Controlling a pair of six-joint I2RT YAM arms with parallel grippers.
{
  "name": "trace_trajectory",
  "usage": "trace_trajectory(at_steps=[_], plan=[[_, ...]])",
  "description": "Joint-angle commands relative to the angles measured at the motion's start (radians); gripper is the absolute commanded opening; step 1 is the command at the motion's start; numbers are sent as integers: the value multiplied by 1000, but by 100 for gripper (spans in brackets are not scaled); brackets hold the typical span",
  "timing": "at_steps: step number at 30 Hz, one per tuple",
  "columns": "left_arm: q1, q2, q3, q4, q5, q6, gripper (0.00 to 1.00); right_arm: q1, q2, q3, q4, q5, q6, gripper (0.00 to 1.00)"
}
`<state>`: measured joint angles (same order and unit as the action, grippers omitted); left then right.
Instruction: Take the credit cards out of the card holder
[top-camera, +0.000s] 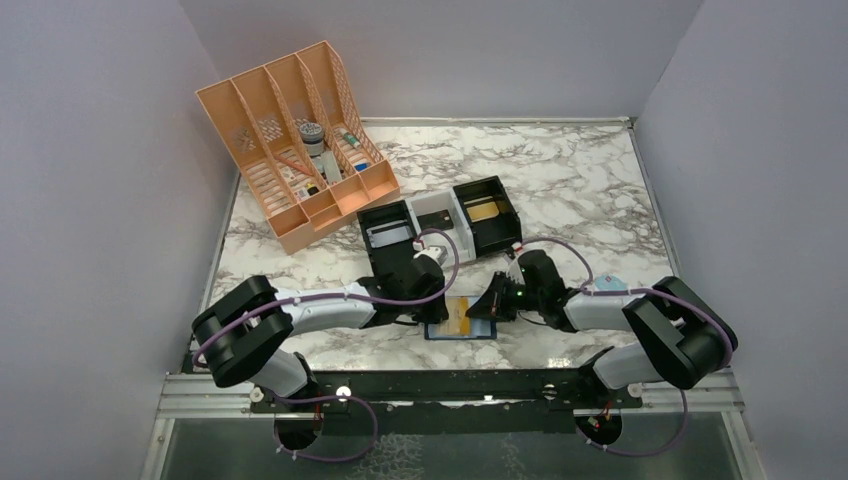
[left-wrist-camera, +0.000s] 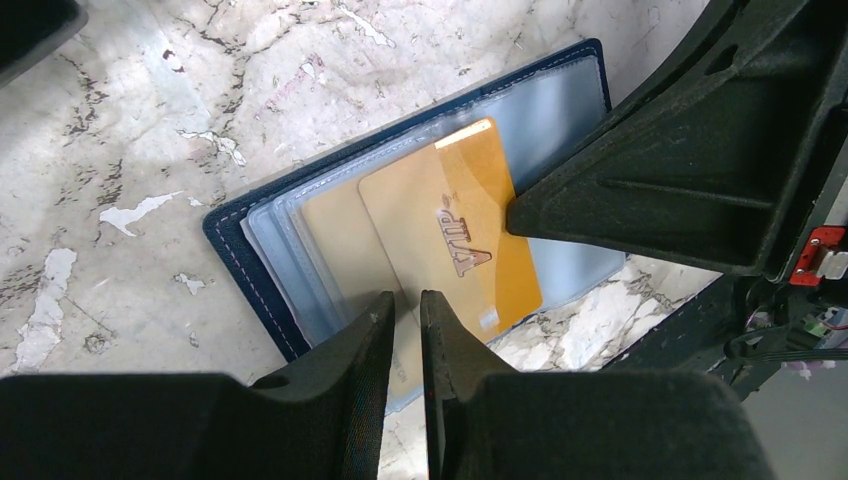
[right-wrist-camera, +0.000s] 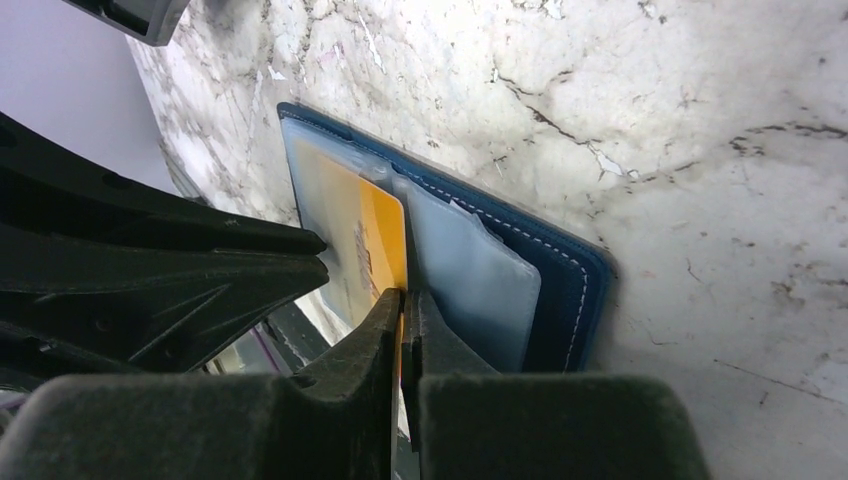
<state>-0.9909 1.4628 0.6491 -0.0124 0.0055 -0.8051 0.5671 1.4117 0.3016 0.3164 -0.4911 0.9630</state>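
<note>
The card holder lies open on the marble near the front edge, navy with clear blue-grey sleeves. A gold credit card marked VIP sticks partway out of a sleeve. My right gripper is shut on that card's edge, coming in from the right. My left gripper is over the holder's left part. Its jaws stand a narrow gap apart with nothing between them, and their tips are over a sleeve holding a paler tan card.
An orange slotted file rack stands at the back left. Black and white box trays sit just behind the grippers, and one holds a tan card. Grey walls close in both sides.
</note>
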Motion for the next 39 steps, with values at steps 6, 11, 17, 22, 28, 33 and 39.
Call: trace_trajectory(at_steps=[6, 11, 17, 22, 28, 33, 39], plan=[[-8, 67, 19, -104, -42, 43, 18, -7, 84, -41, 144, -81, 57, 22], [-11, 74, 15, -108, -45, 37, 18, -7, 148, -68, 266, -118, 99, 15], [-11, 68, 15, -118, -53, 30, 18, -7, 83, -38, 154, -52, 60, 2], [-11, 75, 34, -132, -53, 39, 18, -19, 21, -22, 51, -31, -14, 1], [-12, 77, 48, -134, -43, 50, 18, -21, 65, -38, 143, -118, 17, 15], [-14, 86, 49, -127, -37, 43, 18, -17, 102, -31, 272, -154, 88, 22], [-15, 97, 59, -123, -30, 39, 18, -3, 130, -36, 301, -133, 113, 22]])
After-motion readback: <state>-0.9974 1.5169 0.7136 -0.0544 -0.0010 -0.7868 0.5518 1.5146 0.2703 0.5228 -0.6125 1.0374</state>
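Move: The right hand's shut fingertips are at the right-hand edge of the orange card, whose middle lies about 3 cm to the left, level fore and aft and at the same height. The holder's middle is 1 or 2 cm left and 1 cm below, the white tray some 21 cm ahead and 6 cm left, the right black tray 21 cm ahead and 4 cm right. From the left hand, the card is roughly 3 cm right, 1 cm ahead and 1 cm lower. In short back-and-forth strokes of about 1 cm, the right fingers open and shift left over the card's edge, close fully, draw back right and up about 1 cm, then reopen and shift left again, ending parted astride the edge. The wrist rolls some 5 degrees, left side up. The left fingertips still rest on the holder's left pocket, easing 1 cm right. ##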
